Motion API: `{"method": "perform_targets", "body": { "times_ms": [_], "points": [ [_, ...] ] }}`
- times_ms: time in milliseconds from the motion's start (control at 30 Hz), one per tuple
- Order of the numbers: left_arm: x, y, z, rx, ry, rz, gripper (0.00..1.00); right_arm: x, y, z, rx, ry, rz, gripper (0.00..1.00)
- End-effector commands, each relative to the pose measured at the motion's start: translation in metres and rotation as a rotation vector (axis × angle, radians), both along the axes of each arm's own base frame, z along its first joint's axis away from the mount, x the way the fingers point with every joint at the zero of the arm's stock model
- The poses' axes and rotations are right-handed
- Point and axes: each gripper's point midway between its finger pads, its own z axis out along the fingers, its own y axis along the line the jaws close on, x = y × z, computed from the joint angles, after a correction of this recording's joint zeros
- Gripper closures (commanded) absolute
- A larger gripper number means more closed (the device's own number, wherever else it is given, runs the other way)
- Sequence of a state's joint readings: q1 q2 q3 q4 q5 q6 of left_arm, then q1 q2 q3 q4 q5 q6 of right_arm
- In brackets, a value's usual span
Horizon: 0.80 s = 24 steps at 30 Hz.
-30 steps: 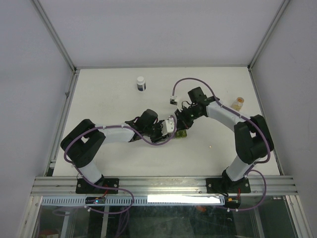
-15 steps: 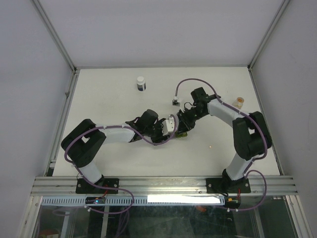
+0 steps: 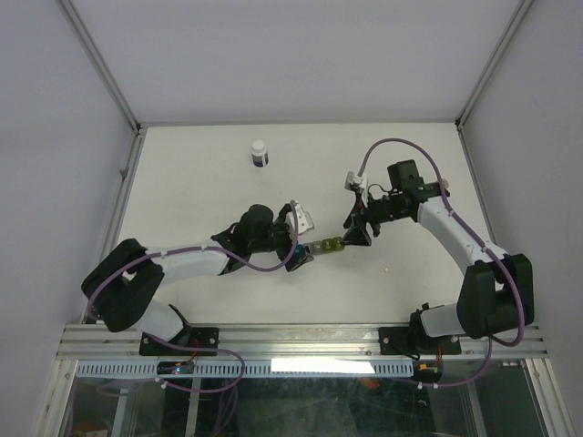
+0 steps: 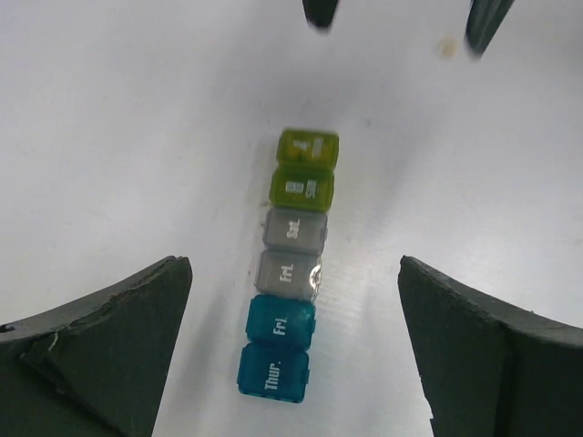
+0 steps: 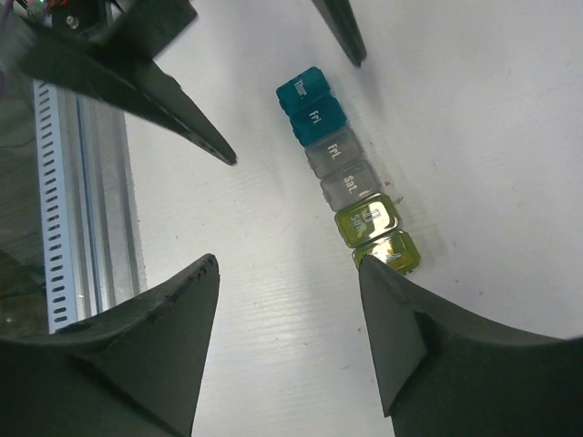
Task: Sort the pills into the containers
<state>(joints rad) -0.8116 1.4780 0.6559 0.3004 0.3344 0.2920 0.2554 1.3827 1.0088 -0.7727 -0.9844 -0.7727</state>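
The containers (image 4: 291, 264) form a short strip of joined cubes, blue through teal and grey to yellow-green, lying flat on the white table with lids shut. The strip also shows from above (image 3: 323, 246) and in the right wrist view (image 5: 346, 173). My left gripper (image 4: 293, 264) is open, its fingers wide on either side of the blue end (image 3: 305, 241). My right gripper (image 5: 288, 262) is open too, with one fingertip (image 5: 383, 291) beside the yellow-green end cube (image 3: 357, 233). One tiny pale pill (image 3: 387, 269) lies loose on the table; any pills inside the cubes are hidden.
A dark bottle with a white cap (image 3: 260, 153) stands at the back of the table. A small vial with orange contents (image 3: 444, 185) sits behind the right forearm. The metal rail (image 5: 82, 182) runs along the near edge. White walls enclose the table.
Both grippers have opened and lifted from the strip, both still close to its ends. More of the strip now shows between them.
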Motion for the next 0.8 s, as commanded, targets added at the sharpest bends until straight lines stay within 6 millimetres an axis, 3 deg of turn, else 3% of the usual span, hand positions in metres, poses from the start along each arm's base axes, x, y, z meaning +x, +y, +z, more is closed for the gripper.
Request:
{"method": "perform_targets", "body": {
  "times_ms": [0, 167, 400, 767],
  "points": [
    [-0.003, -0.003, 0.098, -0.342, -0.015, 0.087, 0.01, -0.003, 0.003, 0.018, 0.074, -0.211, 0.086, 0.34],
    [-0.021, 0.016, 0.132, -0.569, 0.152, 0.161, 0.01, -0.016, 0.002, 0.024, 0.104, -0.335, 0.169, 0.33],
    [-0.033, 0.039, 0.169, -0.729, 0.144, 0.200, 0.01, -0.039, 0.001, 0.024, 0.153, -0.413, 0.305, 0.30],
    [-0.035, 0.043, 0.176, -0.730, 0.137, 0.202, 0.01, -0.037, -0.007, 0.027, 0.151, -0.438, 0.290, 0.31]
  ]
}}
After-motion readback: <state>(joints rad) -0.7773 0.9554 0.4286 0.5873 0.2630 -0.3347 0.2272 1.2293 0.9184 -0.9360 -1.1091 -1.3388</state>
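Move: The closed pill organizer lies on the table below both hands. From the left hand its middle is some 6 cm to the right, about 1 cm ahead and 7 cm down; from the right hand it is about 8 cm left, 2 cm ahead and 13 cm down. A loose pill lies roughly 9 cm right of the right hand and 4 cm back. The white bottle stands about 27 cm ahead and 10 cm left of the left hand. Already open, the left hand rises 15 cm away from the pill organizer, fingers levelling; the right backs off 4 cm. ##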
